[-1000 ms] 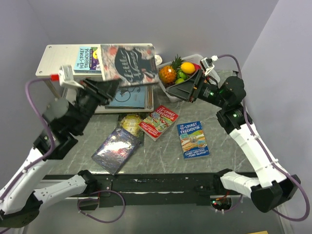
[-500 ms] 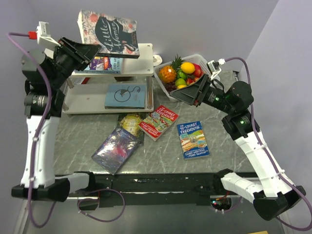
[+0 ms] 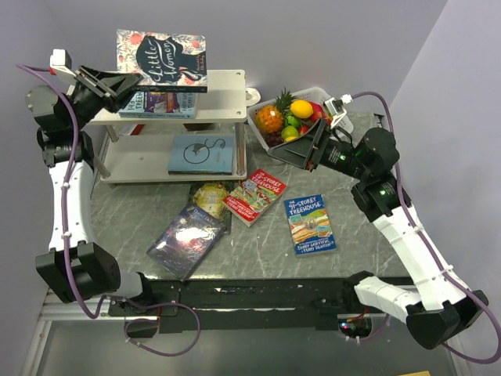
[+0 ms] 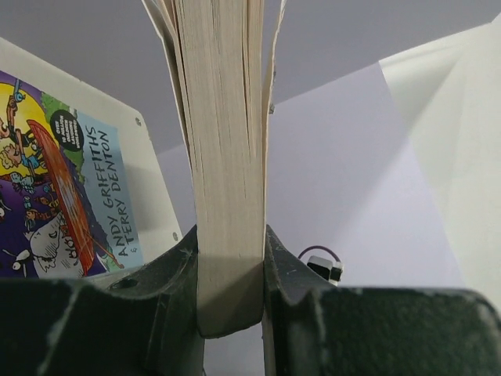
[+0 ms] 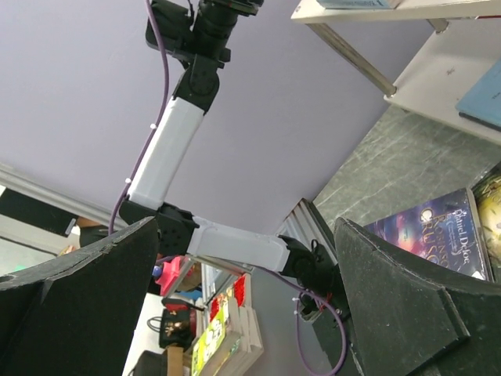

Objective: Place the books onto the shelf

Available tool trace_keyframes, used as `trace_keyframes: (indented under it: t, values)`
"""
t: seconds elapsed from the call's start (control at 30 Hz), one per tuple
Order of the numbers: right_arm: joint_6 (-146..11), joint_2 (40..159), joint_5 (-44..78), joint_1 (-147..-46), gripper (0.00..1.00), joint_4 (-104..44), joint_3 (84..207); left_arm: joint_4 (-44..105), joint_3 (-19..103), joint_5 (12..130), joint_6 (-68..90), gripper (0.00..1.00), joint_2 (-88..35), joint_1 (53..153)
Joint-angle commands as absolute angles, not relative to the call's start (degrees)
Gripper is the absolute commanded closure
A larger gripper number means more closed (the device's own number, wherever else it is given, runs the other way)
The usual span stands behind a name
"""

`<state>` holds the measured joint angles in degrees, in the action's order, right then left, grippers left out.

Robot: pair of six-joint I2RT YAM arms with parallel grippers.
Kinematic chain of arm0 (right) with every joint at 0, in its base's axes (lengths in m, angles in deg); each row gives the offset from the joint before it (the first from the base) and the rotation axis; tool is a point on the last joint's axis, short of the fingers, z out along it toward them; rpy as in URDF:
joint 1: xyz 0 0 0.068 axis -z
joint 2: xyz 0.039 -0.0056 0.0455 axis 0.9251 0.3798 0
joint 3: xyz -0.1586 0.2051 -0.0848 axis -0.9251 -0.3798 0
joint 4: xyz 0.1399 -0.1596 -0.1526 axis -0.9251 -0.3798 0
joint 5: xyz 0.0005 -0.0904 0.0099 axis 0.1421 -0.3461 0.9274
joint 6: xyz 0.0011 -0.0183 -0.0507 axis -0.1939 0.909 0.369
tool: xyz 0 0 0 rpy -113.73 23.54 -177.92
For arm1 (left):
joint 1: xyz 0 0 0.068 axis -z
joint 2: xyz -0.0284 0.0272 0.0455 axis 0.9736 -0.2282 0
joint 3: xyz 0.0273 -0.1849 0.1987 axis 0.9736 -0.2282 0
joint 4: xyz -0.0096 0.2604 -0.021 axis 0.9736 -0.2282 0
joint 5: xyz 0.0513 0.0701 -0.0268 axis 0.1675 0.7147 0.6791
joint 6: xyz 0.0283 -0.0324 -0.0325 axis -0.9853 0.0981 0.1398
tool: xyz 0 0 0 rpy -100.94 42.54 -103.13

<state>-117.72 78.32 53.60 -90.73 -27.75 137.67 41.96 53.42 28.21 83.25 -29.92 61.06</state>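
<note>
My left gripper (image 3: 129, 81) is shut on the edge of the floral "Little Women" book (image 3: 161, 58), held up above the left part of the shelf's top board (image 3: 219, 98). In the left wrist view its page block (image 4: 227, 149) is clamped between both fingers (image 4: 168, 274). A "Treehouse" book (image 3: 156, 103) lies on the top board and a pale blue book (image 3: 202, 153) on the lower board. On the table lie a green-gold book (image 3: 210, 196), a red Treehouse (image 3: 255, 196), a blue Treehouse (image 3: 311, 223) and a purple galaxy book (image 3: 188, 239). My right gripper (image 3: 296, 149) hangs open and empty, right of the shelf.
A white basket of fruit (image 3: 291, 114) stands at the back, just behind my right gripper. The purple wall rises close behind the shelf. In the right wrist view the galaxy book (image 5: 438, 231) and the shelf's legs (image 5: 352, 55) show beyond the open fingers.
The left arm has swung back, carrying "Little Women" from in front of the shelf to above its top board. The right gripper moved only slightly and stayed open.
</note>
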Motion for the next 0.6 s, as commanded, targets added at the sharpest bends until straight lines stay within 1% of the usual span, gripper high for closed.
trace_keyframes:
  t: [0.0,0.37,0.57]
  values:
    - [-116.36,78.07,53.41,-91.14,0.01,-26.65,138.57,47.33,56.12,25.05,83.89,0.99,-29.57,60.28]
    - [-116.36,79.48,52.53,-91.14,0.00,-26.56,138.48,31.34,57.87,24.79,71.67,0.99,-33.26,58.09]
    - [-116.54,80.09,52.53,-91.14,0.00,-26.21,138.21,27.29,59.02,24.88,68.59,0.99,-34.58,56.68]
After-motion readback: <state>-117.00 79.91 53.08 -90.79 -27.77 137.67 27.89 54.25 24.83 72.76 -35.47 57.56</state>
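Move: Right of and below the left hand, which grips the left edge of Little Women, lies the 143-Storey Treehouse book on the shelf top: its middle is about 8 cm ahead, 4 cm right and 11 cm lower. The blue book on the lower shelf is some 8 cm ahead, 13 cm right and 28 cm down; the yellow book on the table about 3 cm back, 14 cm right and 33 cm down. From the empty right hand, the 143-Storey book is roughly 25 cm ahead, 32 cm left and 6 cm lower. Lowering Little Women towards the 143-Storey Treehouse book, the left hand first hovers briefly, then sinks about 7 cm while easing some 3 cm forward and 3 cm left. The wrist tips down roughly 10 degrees, bringing the slightly raised fingers about level, and they keep their pinch on the book's left edge. ##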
